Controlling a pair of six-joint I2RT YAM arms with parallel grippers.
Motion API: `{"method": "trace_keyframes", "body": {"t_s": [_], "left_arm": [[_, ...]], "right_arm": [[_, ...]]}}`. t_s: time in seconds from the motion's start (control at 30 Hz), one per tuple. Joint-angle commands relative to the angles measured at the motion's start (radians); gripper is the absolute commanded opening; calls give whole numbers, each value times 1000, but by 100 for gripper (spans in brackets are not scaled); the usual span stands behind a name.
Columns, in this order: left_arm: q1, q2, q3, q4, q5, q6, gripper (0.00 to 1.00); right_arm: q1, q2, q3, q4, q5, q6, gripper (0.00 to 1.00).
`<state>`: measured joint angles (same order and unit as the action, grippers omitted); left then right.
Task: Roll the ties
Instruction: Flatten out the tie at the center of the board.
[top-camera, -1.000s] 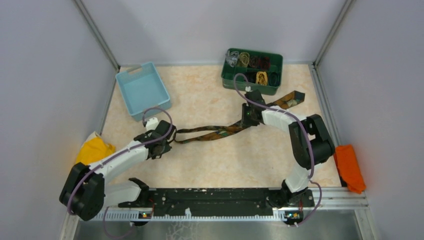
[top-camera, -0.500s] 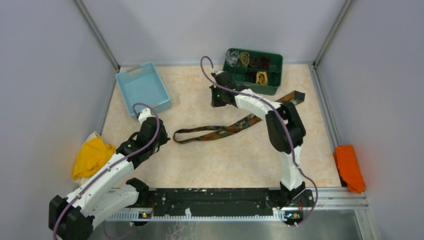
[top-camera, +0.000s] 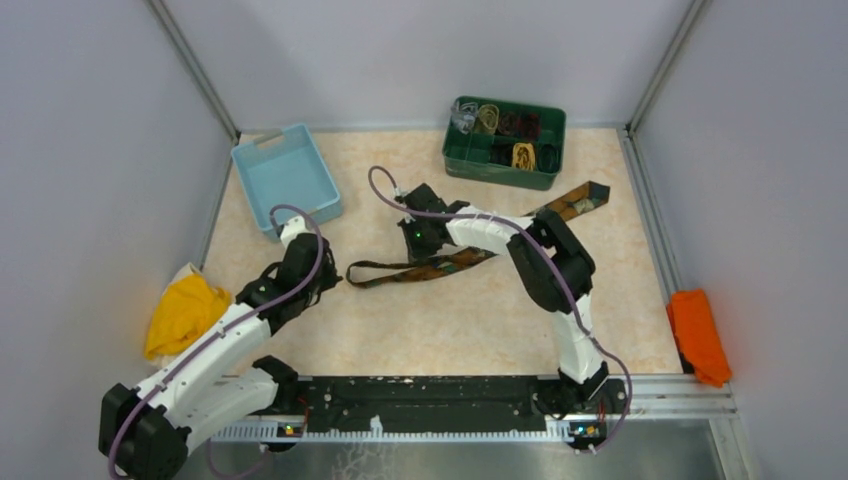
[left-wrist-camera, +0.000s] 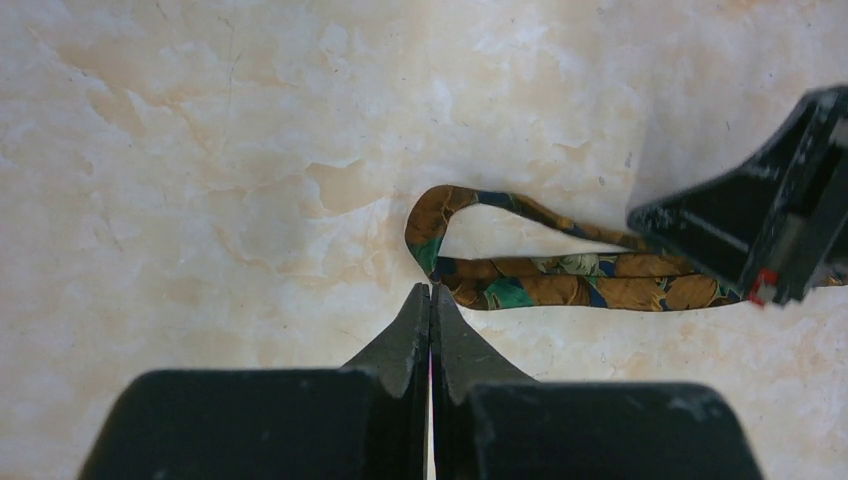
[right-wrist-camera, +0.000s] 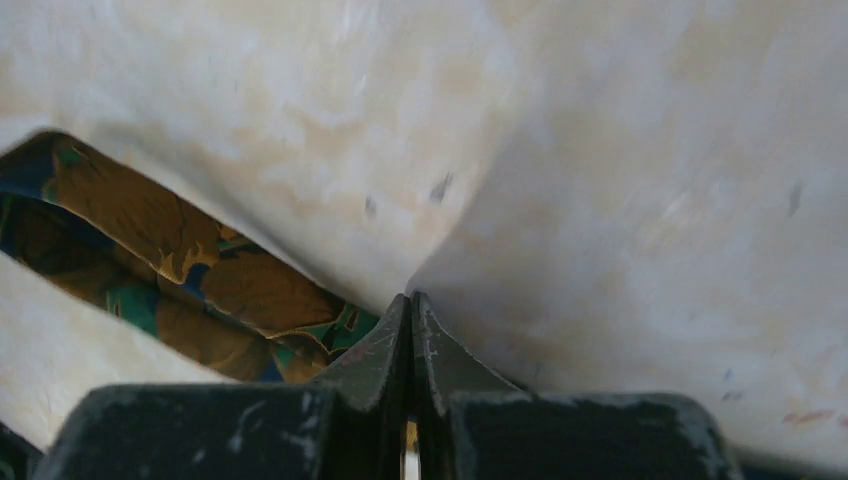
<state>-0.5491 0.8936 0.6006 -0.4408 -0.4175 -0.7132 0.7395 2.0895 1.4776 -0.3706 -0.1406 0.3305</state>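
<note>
A dark brown tie (top-camera: 440, 266) with gold and teal pattern lies stretched across the table, its wide end at the far right (top-camera: 585, 196). Its narrow end is folded back into a loop (left-wrist-camera: 432, 222). My left gripper (top-camera: 327, 276) is shut and empty, and its tips (left-wrist-camera: 430, 290) hover just short of that loop. My right gripper (top-camera: 418, 240) is shut over the tie's middle, with its tips (right-wrist-camera: 410, 300) at the edge of the fabric (right-wrist-camera: 150, 250). A black part of the right arm (left-wrist-camera: 760, 225) covers the tie in the left wrist view.
A green bin (top-camera: 500, 172) at the back holds several rolled ties. A light blue bin (top-camera: 290, 178) stands at the back left. A yellow cloth (top-camera: 185, 305) lies by the left wall and an orange cloth (top-camera: 698, 335) by the right wall.
Both grippers have closed. The right gripper went from the tie up toward the green bin, then down-left onto the tie's middle. The left gripper rose from the looped end and drew back slightly.
</note>
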Motion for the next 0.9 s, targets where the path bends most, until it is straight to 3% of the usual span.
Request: {"method": "trace_keyframes", "body": {"t_s": [0.0,0.47,0.67,0.87], "left_arm": [[0,6,2,17,16,2,0],[0,-6,-27,21,44,-15,0],[-2,1,-54,85,93,3,0],[-1,26,-58,103,106,8,0]], "right_arm": [[47,-145,-129,8,29,-12,0],[238,-498,-572,244,374,38,0],[250,-518,-671,270,389,85,0],[250,-444,-661,283,404,98,0]]}}
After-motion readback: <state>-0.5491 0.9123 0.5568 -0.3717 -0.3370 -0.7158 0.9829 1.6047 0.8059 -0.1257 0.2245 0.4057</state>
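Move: The doubled stretch of the tie lies right at the right gripper's shut tips, about 2 cm back and 1 cm below. From the right hand, the open loop at the tie's narrow end is some 14 cm left and 3 cm back, the wide end about 45 cm right and 16 cm ahead, and the green bin roughly 30 cm ahead and 23 cm right. From the left hand the doubled stretch is about 20 cm right, 7 cm ahead and 11 cm below. Sweep the right gripper back towards the base by about 12 cm and some 7 cm to the right, fingers kept shut and tips skimming low, to drag the tie's strands along the table. Ease up a centimetre or so on the way, tilt the fingers some 15 degrees to point more forward, then lower the tips onto the tie's near edge again. ##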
